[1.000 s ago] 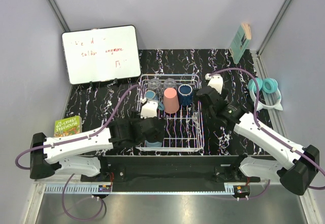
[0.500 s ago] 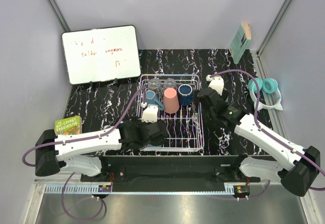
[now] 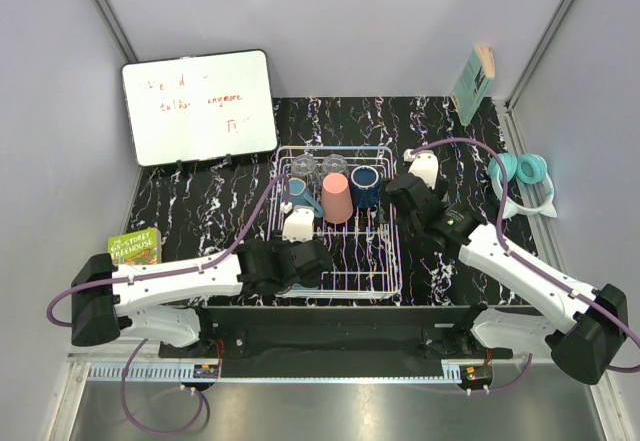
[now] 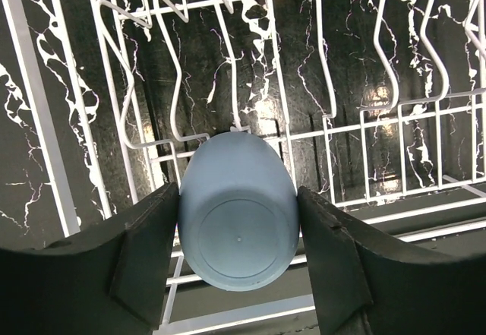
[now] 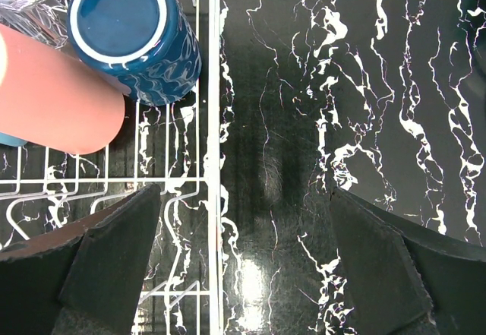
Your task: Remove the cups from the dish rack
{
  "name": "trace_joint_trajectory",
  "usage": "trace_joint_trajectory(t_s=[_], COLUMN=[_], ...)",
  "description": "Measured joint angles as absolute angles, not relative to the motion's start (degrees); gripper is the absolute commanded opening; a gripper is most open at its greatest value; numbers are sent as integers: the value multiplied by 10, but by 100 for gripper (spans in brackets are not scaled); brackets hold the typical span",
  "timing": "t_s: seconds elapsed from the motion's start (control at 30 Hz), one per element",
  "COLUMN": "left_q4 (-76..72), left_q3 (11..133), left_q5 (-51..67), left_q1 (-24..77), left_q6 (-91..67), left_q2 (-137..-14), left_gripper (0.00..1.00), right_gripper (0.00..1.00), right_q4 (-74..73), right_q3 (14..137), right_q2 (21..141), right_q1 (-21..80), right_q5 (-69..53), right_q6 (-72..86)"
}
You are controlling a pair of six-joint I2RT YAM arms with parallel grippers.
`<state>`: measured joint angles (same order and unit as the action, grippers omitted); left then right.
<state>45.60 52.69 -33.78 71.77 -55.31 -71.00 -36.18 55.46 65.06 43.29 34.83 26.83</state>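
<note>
The white wire dish rack [image 3: 392,251] stands mid-table. At its near end a light blue cup [image 4: 238,213] stands upside down, base toward the camera, and my left gripper [image 4: 238,236] is shut on it, both fingers touching its sides. From above, that gripper [image 3: 305,261] hides this cup. At the rack's far end are a second light blue mug [image 3: 297,191], a salmon-pink tumbler [image 3: 337,197], a navy mug [image 3: 364,186] and two clear glasses [image 3: 303,168]. My right gripper [image 5: 243,274] hangs open over the rack's right rim [image 5: 213,160], near the navy mug [image 5: 133,35] and the tumbler [image 5: 53,99].
A whiteboard [image 3: 200,106] leans at the back left. A green book [image 3: 134,247] lies at the left edge, a teal book [image 3: 473,83] stands at the back right, and teal headphones [image 3: 522,176] rest at the right edge. Grey walls enclose the table.
My left gripper settled lower over the rack's near end and its fingers closed in onto the light blue cup. The right arm barely moved.
</note>
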Motion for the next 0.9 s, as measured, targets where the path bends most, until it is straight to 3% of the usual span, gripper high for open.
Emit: trace_joint_trajectory(t_s=[0.03,0.1,0.13,0.57,0.9], left_q4=[454,452,450,476,508], left_q3=[526,525,525,540,674], left_q5=[-338,-338,-338,-343,-397], left_q1=[718,718,718,724,725], left_q6=[-553,-553,-553,-548,-480], left_q2=[-710,-710,-710,-710,-688], left_gripper=[53,29,0,0,0], right_gripper=[100,100,100,100,100], right_q4=[-362,-362,-361,-358,-357], right_q3=[554,554,554,547,547], right_q2=[651,651,652,648,611], right_q1=[433,433,433,433,433], right_q5=[348,348,348,348,337], right_q6=[268,269,269,269,273])
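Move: The light-blue cup is already between the left fingers, practically at the hand point, upside down in the near left part of the rack. From this hand the teal mug stands about 16 cm ahead, 1 cm left; the pink cup 16 cm ahead, 8 cm right; all near hand height. From the right hand, the light-blue cup lies some 13 cm back, 24 cm left and 7 cm lower. The left hand keeps its pinch on the light-blue cup and lifts it almost straight up about 10 cm. ##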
